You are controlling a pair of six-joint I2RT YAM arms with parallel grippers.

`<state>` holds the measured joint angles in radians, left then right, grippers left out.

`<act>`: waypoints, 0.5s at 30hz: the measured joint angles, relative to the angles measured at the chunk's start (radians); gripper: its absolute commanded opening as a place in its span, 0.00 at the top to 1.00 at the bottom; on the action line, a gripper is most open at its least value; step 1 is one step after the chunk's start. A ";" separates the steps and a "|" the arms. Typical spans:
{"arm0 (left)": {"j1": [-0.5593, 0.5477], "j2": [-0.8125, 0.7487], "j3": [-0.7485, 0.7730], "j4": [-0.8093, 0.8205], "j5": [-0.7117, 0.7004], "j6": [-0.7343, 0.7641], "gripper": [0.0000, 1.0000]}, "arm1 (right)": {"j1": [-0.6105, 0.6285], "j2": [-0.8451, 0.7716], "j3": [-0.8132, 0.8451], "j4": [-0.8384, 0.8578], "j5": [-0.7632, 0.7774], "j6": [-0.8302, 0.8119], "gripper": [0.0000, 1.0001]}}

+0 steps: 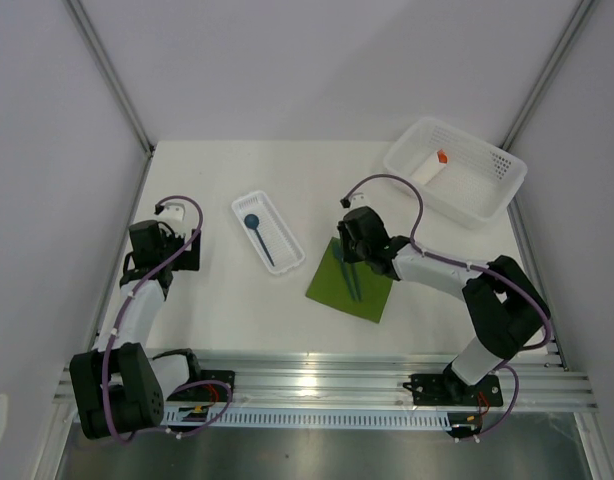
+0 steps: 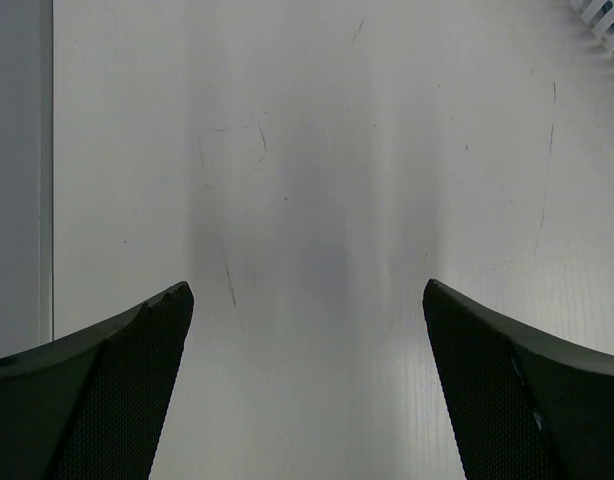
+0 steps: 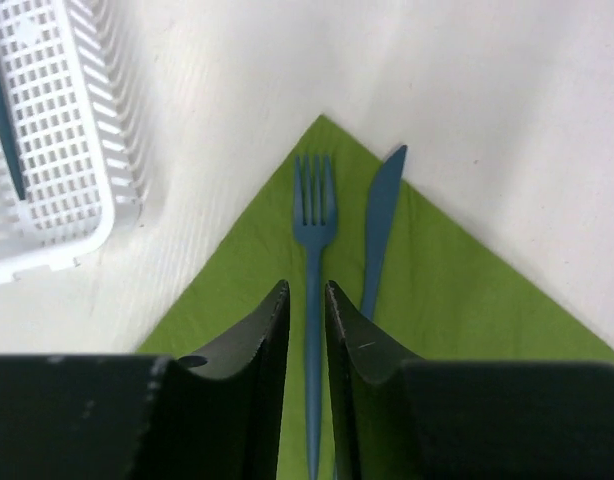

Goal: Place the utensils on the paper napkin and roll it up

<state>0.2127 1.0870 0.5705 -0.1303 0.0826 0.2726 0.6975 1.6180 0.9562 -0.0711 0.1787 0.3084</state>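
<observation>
The olive-green paper napkin (image 3: 467,290) lies flat on the table, one corner pointing away from me. A blue fork (image 3: 314,200) and a blue knife (image 3: 384,200) lie side by side on it. My right gripper (image 3: 307,290) hovers over the fork's handle, its jaws open a little, with a narrow gap on each side of the handle. From above, the napkin (image 1: 365,298) sits under the right gripper (image 1: 347,262). The blue spoon (image 1: 253,224) rests in the narrow white tray (image 1: 287,262). My left gripper (image 2: 307,295) stands wide open over bare table.
A white slotted basket (image 1: 487,205) at the back right holds a white piece with an orange tip (image 1: 434,165). The narrow tray (image 3: 57,130) lies just left of the napkin. A corner of the tray (image 2: 602,20) shows at the upper right of the left wrist view.
</observation>
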 measured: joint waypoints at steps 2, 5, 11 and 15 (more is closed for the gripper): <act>0.000 0.000 0.000 0.000 0.000 0.000 0.01 | -0.006 0.003 0.005 0.000 0.010 0.000 0.76; 0.000 0.000 0.000 0.000 0.000 0.000 0.01 | -0.014 0.025 0.005 -0.008 0.022 0.001 0.75; 0.000 0.000 0.000 -0.001 0.000 0.000 0.01 | -0.028 0.103 0.005 -0.033 0.026 0.001 0.75; 0.000 0.000 0.000 -0.001 0.000 0.000 0.01 | -0.032 0.139 0.005 -0.033 0.021 0.002 0.76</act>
<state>0.2127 1.0870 0.5705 -0.1314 0.0822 0.2726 0.6655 1.7573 0.9607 -0.1040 0.1997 0.3103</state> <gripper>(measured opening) 0.994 0.250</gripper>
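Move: The knife lies on the green napkin, its middle about 3 cm to the right of the right hand, 2 cm back and some 7 cm below. The fork lies beside it, directly under the hand sideways and also 2 cm back; the napkin's middle is 4 cm back and 2 cm right. The white tray is about 16 cm left and 7 cm farther out. From the left hand the knife is roughly 41 cm right, 2 cm back and 9 cm below. With no touch to be made out yet, the right hand heads for the knife: it shifts about 2.5 cm right, off the fork's line, and sinks nearly 6 cm, most of it after the sideways shift has begun, bringing the fingertips low over the knife. The fingers tip some 10 degrees more steeply down and stay slightly open. ##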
